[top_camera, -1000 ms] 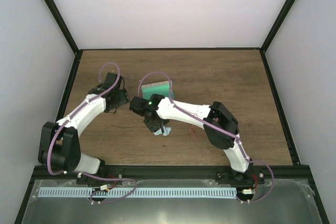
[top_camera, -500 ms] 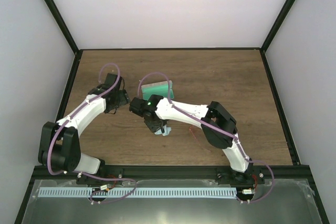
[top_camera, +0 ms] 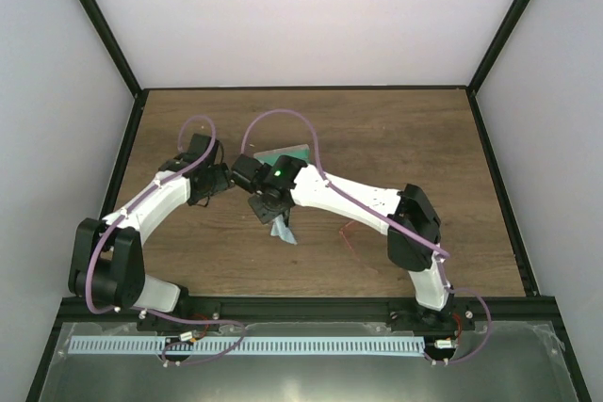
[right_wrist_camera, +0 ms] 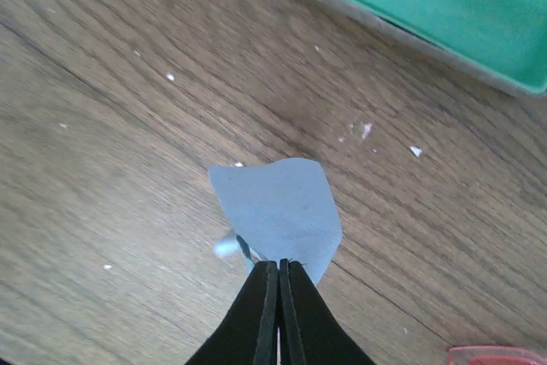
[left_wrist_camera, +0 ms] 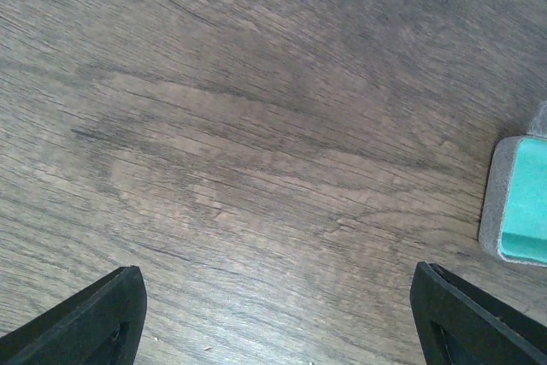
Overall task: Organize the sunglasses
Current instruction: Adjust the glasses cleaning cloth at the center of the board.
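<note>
The sunglasses [top_camera: 349, 235] are a thin red wire frame lying on the wood under my right arm; a red edge of them [right_wrist_camera: 496, 355] shows in the bottom right corner of the right wrist view. My right gripper [top_camera: 274, 217] [right_wrist_camera: 279, 266] is shut on a corner of a small light-blue cloth [right_wrist_camera: 278, 207] [top_camera: 282, 232], which hangs from it above the table. The grey case with green lining [top_camera: 287, 154] [right_wrist_camera: 444, 6] lies open just beyond it. My left gripper [top_camera: 220, 180] [left_wrist_camera: 278, 314] stands open over bare wood, left of the case corner [left_wrist_camera: 520, 203].
Black frame rails [top_camera: 490, 167] and white walls bound the wooden table [top_camera: 396, 138] on the left, right and far sides. Small white crumbs [right_wrist_camera: 366, 130] dot the wood near the case.
My right gripper has shut on the light-blue cloth and raised it off the table, moving slightly towards the case. The left arm has not moved.
</note>
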Tool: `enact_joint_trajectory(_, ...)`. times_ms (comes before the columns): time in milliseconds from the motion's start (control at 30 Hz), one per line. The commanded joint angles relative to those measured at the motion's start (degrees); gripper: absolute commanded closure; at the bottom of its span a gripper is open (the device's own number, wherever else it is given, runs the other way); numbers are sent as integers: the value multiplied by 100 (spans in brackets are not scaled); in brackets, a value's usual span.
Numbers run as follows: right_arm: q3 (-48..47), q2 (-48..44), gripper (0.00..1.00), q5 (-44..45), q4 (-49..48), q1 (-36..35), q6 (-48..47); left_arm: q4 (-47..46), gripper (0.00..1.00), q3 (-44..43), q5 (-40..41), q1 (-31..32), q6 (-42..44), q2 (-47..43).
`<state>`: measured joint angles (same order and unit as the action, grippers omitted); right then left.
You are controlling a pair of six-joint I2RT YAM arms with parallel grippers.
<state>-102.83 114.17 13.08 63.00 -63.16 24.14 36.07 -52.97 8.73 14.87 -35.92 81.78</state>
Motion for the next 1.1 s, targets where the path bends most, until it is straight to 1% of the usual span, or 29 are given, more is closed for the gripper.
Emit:
enact_joint_trajectory(0, -464, -149, 99, -238, -116, -13, -90, -27, 14, 46, -1, -39, 24, -138)
enact_joint_trajectory(133, -711, -170, 99, -843, -267, 52, -151, -13, 14, 73, -1, -46, 33, -170)
enact_joint_trajectory(233, -444, -331, 99, -1387, -454, 337, -23, -22, 14, 102, -12, -46, 33, -164)
enact_joint_trajectory(467, 1155, -1000, 99, -1687, -1066, 979, -69, -107, 14, 92, -85, -46, 72, -44)
enact_joint_trajectory(600, 2031, -1241, 99, -1919, -1266, 1015, -105, -175, 14, 40, -172, -46, 118, 137)
enact_joint_trajectory(700, 2688, -1345, 99, -1901, -1334, 1016, 20, -193, 14, -38, -233, -46, 153, 268)
enact_joint_trajectory(733, 2796, -1356, 94, -1830, -1323, 1016, 97, -198, 14, -57, -256, -46, 166, 295)
enact_joint_trajectory(800, 2892, -1435, 65, -1660, -1307, 1015, 241, -215, 14, -72, -281, -46, 177, 331)
enact_joint_trajectory(833, 2854, -1478, 59, -1547, -1275, 1020, 305, -219, 14, -78, -291, -46, 186, 350)
enact_joint_trajectory(900, 2683, -1506, 52, -1315, -1156, 1016, 395, -228, 14, -77, -321, -46, 198, 378)
enact_joint_trajectory(933, 2569, -1488, 51, -1178, -1062, 1016, 447, -224, 14, -69, -332, -50, 207, 387)
enact_joint_trajectory(1000, 2306, -1410, 50, -835, -807, 1009, 564, -243, 14, -64, -361, -46, 215, 407)
enact_joint_trajectory(1067, 2163, -1358, 51, -708, -746, 1000, 531, -248, 14, -64, -376, -46, 224, 422)
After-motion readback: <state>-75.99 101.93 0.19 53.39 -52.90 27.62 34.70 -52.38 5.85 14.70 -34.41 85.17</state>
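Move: The right gripper already holds one end of the cleaning cloth. The patch of board where the cloth goes lies about 6 cm to its right, 1 cm back and some 7 cm below. The open green-lined case sits straight ahead, roughly 13 cm out; the red sunglasses lie around 21 cm to its right and 1 cm back. From the left gripper that patch is about 17 cm right and 11 cm back. Swing the right gripper up and left about 3 cm with the cloth still pinched, then sweep it back right some 12 cm towards the sunglasses, sinking about 10 cm to the board as the fingertips tilt back towards the base. Open the fingers halfway down there to let go of the cloth, then ease up a centimetre. Let the left gripper, still open and empty, sink 2 cm. ##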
